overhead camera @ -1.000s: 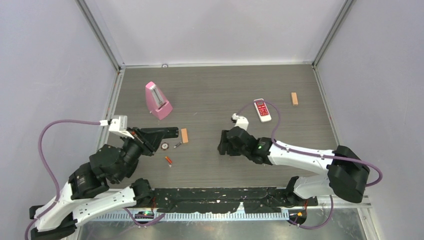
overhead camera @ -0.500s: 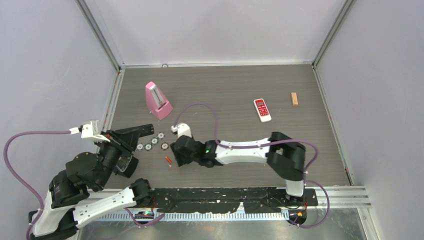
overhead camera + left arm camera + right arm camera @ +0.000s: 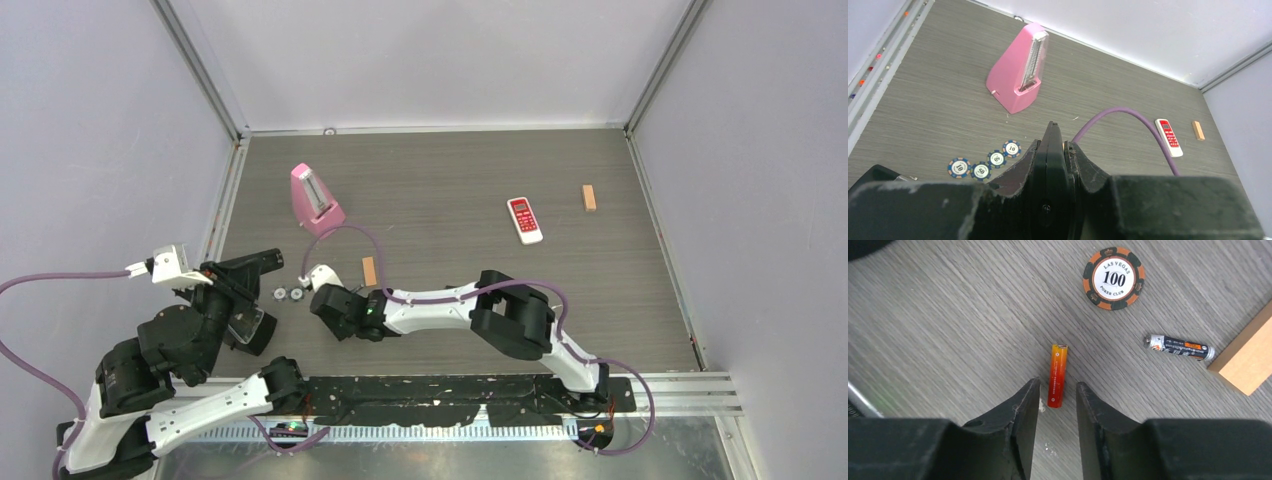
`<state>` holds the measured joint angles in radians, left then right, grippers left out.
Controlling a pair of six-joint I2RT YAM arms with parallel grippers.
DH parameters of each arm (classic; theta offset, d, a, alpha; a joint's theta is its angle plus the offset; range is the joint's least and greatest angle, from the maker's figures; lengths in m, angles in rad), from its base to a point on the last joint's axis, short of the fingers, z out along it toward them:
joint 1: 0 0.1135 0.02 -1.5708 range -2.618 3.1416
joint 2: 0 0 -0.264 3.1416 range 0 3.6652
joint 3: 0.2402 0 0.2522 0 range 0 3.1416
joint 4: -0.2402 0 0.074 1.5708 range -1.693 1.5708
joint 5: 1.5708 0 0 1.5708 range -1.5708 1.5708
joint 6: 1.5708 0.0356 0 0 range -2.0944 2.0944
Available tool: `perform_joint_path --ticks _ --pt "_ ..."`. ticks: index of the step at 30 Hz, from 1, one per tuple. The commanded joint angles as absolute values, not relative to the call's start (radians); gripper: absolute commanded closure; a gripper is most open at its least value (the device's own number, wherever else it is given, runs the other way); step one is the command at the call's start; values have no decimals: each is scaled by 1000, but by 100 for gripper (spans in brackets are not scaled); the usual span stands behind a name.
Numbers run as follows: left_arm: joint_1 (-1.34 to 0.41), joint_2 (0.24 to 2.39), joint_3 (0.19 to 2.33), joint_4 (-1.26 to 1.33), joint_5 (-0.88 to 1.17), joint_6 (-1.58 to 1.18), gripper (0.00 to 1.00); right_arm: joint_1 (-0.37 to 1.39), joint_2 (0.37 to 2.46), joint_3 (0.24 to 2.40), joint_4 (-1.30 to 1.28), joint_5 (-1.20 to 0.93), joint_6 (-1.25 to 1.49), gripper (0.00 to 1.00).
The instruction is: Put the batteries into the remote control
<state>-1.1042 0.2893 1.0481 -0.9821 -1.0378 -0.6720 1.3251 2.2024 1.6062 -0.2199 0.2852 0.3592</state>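
An orange-red battery (image 3: 1057, 375) lies flat on the table, its near end between the tips of my right gripper (image 3: 1058, 387). The jaws stand open on either side of it, not touching. A second battery (image 3: 1180, 347), black, lies to its right. In the top view the right gripper (image 3: 335, 308) hides the orange-red one. My left gripper (image 3: 1053, 145) is shut on a thin black remote control (image 3: 1050, 170), held on edge. In the top view the left gripper (image 3: 245, 277) is at the left edge. A white-and-red remote (image 3: 524, 219) lies far right.
A pink metronome (image 3: 317, 200) stands at the back left. Poker chips (image 3: 288, 294) lie between the grippers; one orange chip (image 3: 1114, 277) sits beyond the battery. A wooden block (image 3: 369, 271) lies next to the right wrist, another block (image 3: 589, 197) far right. A purple cable (image 3: 1118, 117) arcs over the table.
My right arm has swept left across the table to the orange-red battery, its jaws narrowing. The left arm has drawn back toward the left with the black remote.
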Motion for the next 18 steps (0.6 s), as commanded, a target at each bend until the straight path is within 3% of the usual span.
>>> perform_joint_path --ticks 1,3,9,18 --pt "-1106 281 1053 -974 -1083 -683 100 1324 2225 1661 -249 307 327 64" --pt "-1106 281 1048 -970 -1081 -684 100 1324 2233 1662 -257 314 325 67" --pt "-1106 276 1029 -953 -1066 -675 100 1323 2240 1662 -287 332 328 92" --pt "-1106 278 958 -862 -960 -636 100 1308 2057 1466 -226 384 350 95"
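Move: The orange battery lies almost between the right fingertips, about 1 cm ahead, 1 cm to the left and 1 cm below the hand point. The poker chip is some 8 cm ahead and 3 cm left of the right hand. The dark battery is 8 cm ahead and 3 cm right, and the wooden block 12 cm ahead and 6 cm right. From the left hand, the orange battery lies about 1 cm ahead, 5 cm right and 31 cm down. Lower the right gripper just under 1 cm over the orange battery and close its fingers until they pinch it. Then, keeping that grip, start drawing it to the right, about 2 cm. Meanwhile let the left hand, its fingers unchanged, sink about 1.5 cm and drift 1 cm right towards the battery. ##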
